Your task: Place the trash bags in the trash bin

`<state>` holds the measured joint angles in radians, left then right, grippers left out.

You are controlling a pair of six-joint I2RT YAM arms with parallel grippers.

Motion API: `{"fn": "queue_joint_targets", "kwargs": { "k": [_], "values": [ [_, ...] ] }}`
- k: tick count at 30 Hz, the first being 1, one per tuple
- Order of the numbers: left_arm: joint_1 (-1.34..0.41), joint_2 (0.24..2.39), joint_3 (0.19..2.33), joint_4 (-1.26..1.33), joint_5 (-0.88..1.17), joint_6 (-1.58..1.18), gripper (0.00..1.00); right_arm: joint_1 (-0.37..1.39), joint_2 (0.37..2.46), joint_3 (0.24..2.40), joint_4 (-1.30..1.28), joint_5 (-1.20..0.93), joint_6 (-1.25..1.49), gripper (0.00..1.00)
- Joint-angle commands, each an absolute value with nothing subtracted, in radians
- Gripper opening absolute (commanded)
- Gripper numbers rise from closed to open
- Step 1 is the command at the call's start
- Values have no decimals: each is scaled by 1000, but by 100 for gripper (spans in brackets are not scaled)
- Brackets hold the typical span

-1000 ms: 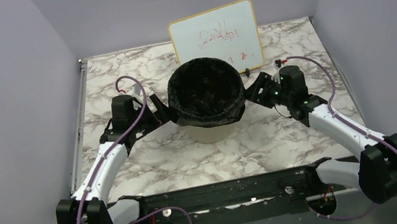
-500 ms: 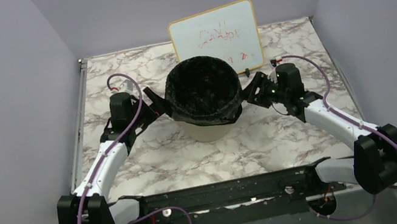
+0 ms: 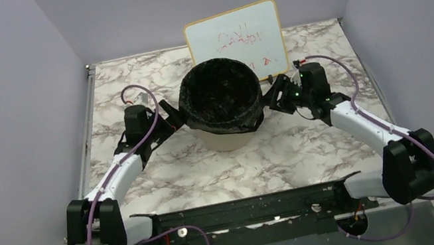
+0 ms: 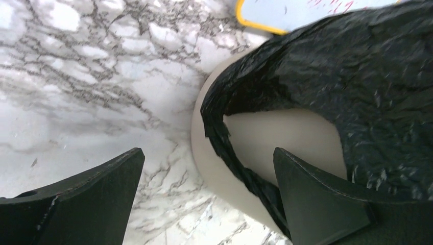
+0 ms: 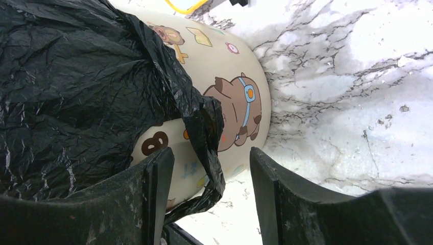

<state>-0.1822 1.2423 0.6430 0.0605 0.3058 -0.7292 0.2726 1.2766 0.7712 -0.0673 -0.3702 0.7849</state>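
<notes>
The trash bin (image 3: 228, 141), a cream bucket, stands mid-table with the black trash bag (image 3: 221, 95) lining it and folded down over its rim. My left gripper (image 3: 175, 122) is at the bin's left side, open. In the left wrist view the left gripper (image 4: 208, 153) has the bag's hanging edge (image 4: 240, 168) and the bin wall (image 4: 265, 132) between its wide fingers, near the right one. My right gripper (image 3: 273, 95) is at the bin's right side. In its wrist view the right gripper (image 5: 210, 153) stands open around a dangling bag strip (image 5: 209, 143) beside the cartoon-printed bin (image 5: 224, 56).
A white whiteboard (image 3: 235, 42) with red writing and a yellow frame leans just behind the bin. The marble table (image 3: 164, 179) is walled by grey panels on both sides and at the back. A black rail runs along the near edge.
Both grippers have shifted a little at the bin's sides, the right one toward the back. The bin and bag have edged slightly toward the whiteboard. Neither gripper's opening changed.
</notes>
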Motion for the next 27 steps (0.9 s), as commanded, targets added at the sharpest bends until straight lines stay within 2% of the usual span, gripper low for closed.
{"fn": "queue_joint_targets", "kwargs": {
  "k": [1,9,17,23,27],
  "values": [
    [-195,1153,644,-47,345,-646,99,281,1273,852,-167,-372,727,62],
    [-191,1066,767,-304,222,-537,99,262,1138,914,-357,-114,615,63],
    [-189,996,776,-441,94,-548,99,261,1193,1030,-473,-14,556,62],
    [-187,843,781,-508,27,-547,99,261,1153,1113,-399,-264,503,63],
    [-187,785,787,-512,79,-532,99,261,1250,1201,-455,-464,498,63]
  ]
}}
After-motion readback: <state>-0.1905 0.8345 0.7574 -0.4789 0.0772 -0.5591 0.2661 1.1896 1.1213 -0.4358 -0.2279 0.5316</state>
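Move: The trash bag lines the bin between the hands; its mouth is centred about 16 cm right of the left hand, 2 cm ahead and 3 cm lower, and some 15 cm left of the right hand, 3 cm ahead and 5 cm lower. From the right hand, the whiteboard's middle is about 22 cm ahead, 9 cm left and 5 cm lower. Both open hands leave the bin: left back, outward and up, right mostly up, each about 10 cm. ##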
